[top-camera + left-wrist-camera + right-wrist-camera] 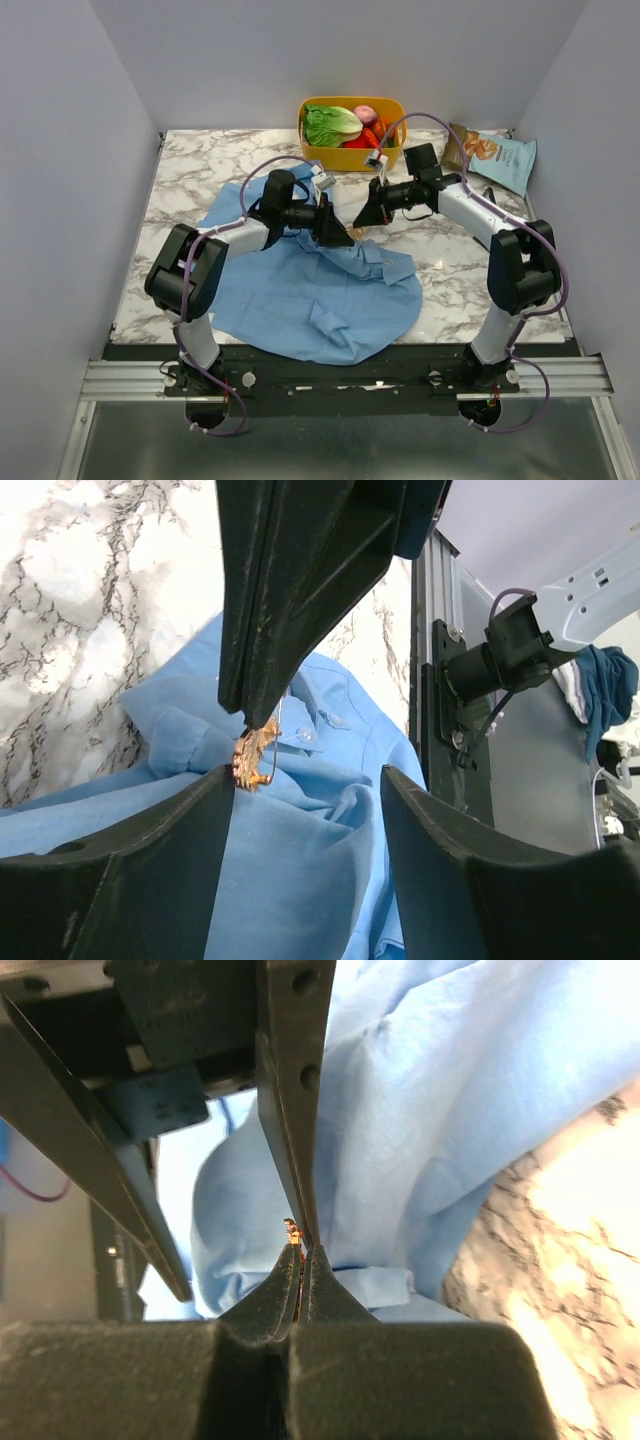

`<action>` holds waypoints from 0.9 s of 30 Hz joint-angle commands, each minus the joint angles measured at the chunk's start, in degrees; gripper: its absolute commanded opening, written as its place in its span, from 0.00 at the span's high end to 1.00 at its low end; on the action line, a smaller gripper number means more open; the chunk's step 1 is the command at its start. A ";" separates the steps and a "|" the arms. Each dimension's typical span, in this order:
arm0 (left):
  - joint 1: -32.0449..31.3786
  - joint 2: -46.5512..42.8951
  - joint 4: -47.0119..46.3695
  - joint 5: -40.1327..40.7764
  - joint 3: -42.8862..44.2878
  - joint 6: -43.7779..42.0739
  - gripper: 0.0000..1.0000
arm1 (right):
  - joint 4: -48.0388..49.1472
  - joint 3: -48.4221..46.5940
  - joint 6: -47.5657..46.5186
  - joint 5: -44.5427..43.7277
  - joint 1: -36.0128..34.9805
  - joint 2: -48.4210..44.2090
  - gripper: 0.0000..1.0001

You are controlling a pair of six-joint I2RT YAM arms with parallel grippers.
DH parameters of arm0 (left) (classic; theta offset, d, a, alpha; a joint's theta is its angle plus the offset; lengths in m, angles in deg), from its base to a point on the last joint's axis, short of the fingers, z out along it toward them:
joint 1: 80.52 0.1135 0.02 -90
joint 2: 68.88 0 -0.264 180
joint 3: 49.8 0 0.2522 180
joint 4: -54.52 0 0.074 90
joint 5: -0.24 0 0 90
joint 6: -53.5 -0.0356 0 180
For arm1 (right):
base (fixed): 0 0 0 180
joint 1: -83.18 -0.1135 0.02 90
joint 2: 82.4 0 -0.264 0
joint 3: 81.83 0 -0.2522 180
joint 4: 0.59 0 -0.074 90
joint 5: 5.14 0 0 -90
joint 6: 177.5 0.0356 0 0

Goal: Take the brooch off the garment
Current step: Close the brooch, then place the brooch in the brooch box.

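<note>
The garment (320, 290), a light-blue shirt, lies crumpled on the marble table. In the left wrist view my right gripper (250, 712) comes down from above, shut on the brooch (255, 756), a tiny orange-tan ornament with a thin wire pin. The brooch hangs just over the shirt's collar fold (300, 738); whether it touches the cloth I cannot tell. My left gripper (308, 780) is open above the blue cloth, its left finger (120, 860) right beside the brooch. The right wrist view shows my right gripper (302, 1255) pinched on the brooch (293, 1228). In the top view both grippers (338, 236) (362, 216) meet over the shirt.
A yellow basket (350, 156) of vegetables stands at the back centre of the table. A snack bag (497, 157) lies at the back right. Bare marble (460, 280) shows to the right of the shirt.
</note>
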 commanded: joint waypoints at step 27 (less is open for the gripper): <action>1.67 -11.51 26.59 20.18 9.91 -21.08 0.01 | -3.53 7.57 -23.17 -52.50 4.61 -26.83 0.99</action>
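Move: Some 20 cm to the right of the right hand, about 6 cm farther out and 13 cm lower, is bare tabletop; this hand already pinches the brooch. The garment's tip with the white label lies about 11 cm right of it, 2 cm back and 12 cm below; the black frames are some 33 cm right, 8 cm ahead and 13 cm below. For the left hand, the brooch is about 2 cm ahead and 2 cm right, level with it. Keeping its shut fingers on the brooch, the right hand sets off slowly, then sweeps about 13 cm right, rising some 8 cm and going forward 5, over the bare tabletop, while the fingers swing some 50 degrees clockwise from pointing left towards forward-left and down. The left hand opens fully and backs off the brooch, about 4 cm forward, 4 cm up and slightly left. ##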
